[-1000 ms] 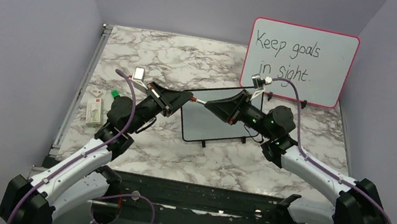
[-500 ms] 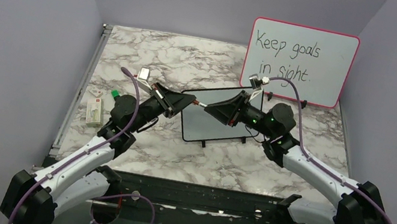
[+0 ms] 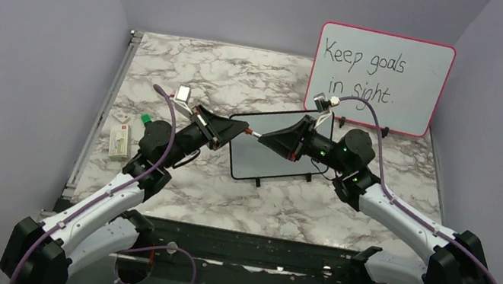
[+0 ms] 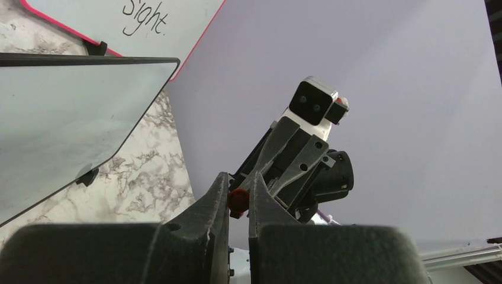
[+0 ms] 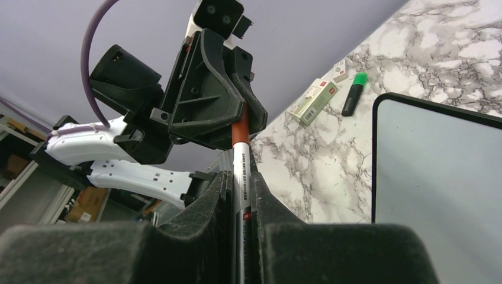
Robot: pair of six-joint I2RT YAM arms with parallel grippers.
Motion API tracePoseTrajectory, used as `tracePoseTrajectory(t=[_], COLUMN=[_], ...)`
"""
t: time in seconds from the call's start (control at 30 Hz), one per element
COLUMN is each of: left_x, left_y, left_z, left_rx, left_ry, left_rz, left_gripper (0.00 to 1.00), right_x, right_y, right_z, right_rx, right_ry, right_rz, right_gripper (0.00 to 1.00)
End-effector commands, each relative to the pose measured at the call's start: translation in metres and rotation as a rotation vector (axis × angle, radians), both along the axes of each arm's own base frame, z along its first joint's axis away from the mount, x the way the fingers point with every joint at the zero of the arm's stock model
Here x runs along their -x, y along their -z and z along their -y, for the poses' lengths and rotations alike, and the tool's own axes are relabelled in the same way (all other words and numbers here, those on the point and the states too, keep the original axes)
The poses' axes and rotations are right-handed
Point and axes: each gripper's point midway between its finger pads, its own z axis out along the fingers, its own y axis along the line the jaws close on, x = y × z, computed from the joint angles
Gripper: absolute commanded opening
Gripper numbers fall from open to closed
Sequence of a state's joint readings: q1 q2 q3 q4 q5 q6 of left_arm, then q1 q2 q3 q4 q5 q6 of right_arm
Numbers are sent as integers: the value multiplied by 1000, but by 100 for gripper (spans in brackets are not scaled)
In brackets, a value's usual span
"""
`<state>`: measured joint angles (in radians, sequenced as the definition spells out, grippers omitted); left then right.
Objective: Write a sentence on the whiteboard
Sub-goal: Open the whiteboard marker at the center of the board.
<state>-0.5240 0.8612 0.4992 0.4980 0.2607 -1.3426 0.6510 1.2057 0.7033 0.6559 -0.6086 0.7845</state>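
The whiteboard [image 3: 272,159] stands mid-table, black-framed, and its face shows blank; the sentence is out of view. Above its left edge the two grippers meet tip to tip with one marker [image 3: 251,132] spanning them. My left gripper [image 3: 238,127] is shut on the marker's red-brown cap [image 4: 238,201]. My right gripper [image 3: 263,136] is shut on the white barrel [image 5: 241,171], whose red end [image 5: 239,132] runs into the left fingers. In the left wrist view the whiteboard [image 4: 59,118] lies at the left; in the right wrist view the whiteboard [image 5: 438,177] lies at the right.
A pink-framed board [image 3: 380,79] reading "Keep goals in sight" stands at the back right on black feet. A green highlighter [image 5: 354,94] and a small carton [image 5: 314,100] lie near the table's left edge [image 3: 110,99]. Purple walls close in three sides.
Both grippers have dipped a little with the marker between them, the left one shifting slightly right. Over the last half second almost nothing has moved.
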Motion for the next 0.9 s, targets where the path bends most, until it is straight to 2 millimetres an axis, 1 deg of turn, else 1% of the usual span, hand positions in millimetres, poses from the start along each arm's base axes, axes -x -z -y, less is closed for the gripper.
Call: tracePoseTrajectory(t=[0.0, 0.1, 0.13, 0.23, 0.37, 0.6, 0.77, 0.87], left_x=[-3, -5, -5, -7, -10, -15, -18, -22], left_y=[7, 10, 11, 15, 16, 19, 23, 29], left_z=[-7, -13, -15, -20, -33, -52, -57, -60], left_rx=[-10, 7, 12, 31, 65, 91, 34, -82], left_ry=[-50, -86, -96, -128, -198, -302, -342, -371], left_rz=[-13, -27, -33, -51, -63, -56, -31, -2], left_gripper=[0, 0, 0, 0, 0, 0, 0, 0], right_x=[8, 7, 7, 9, 16, 25, 29, 25], right_y=[-31, -30, -29, -27, -22, -3, 13, 20], right_z=[2, 4, 4, 5, 7, 15, 22, 27], right_rx=[-52, -51, -50, -44, -28, 38, 116, 181], right_ry=[-22, -15, -13, -21, -46, -52, -42, -10], right_rz=[83, 83, 84, 88, 96, 80, 80, 91], right_gripper=[10, 1, 0, 0, 0, 1, 0, 0])
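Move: My left fingers already pinch the red cap, and the marker's barrel, held in my right fingers, lies about 6 cm to that hand's right, 2 cm back and level with it. From my right hand the cap is some 6 cm to the left, 2 cm ahead, at the same height. The small whiteboard's centre lies roughly 6 cm ahead of my left hand, 11 cm to its right and 22 cm below. I pull the marker apart. Both hands first ease back about 1 cm, still joined. Then my left hand swings left and a little forward with the cap, ending about 5 cm left and slightly lower, turned some 15 degrees counter-clockwise. My right hand draws the barrel back and to the right, away from the cap, its grip effort rising. Both sets of fingers keep their hold. ##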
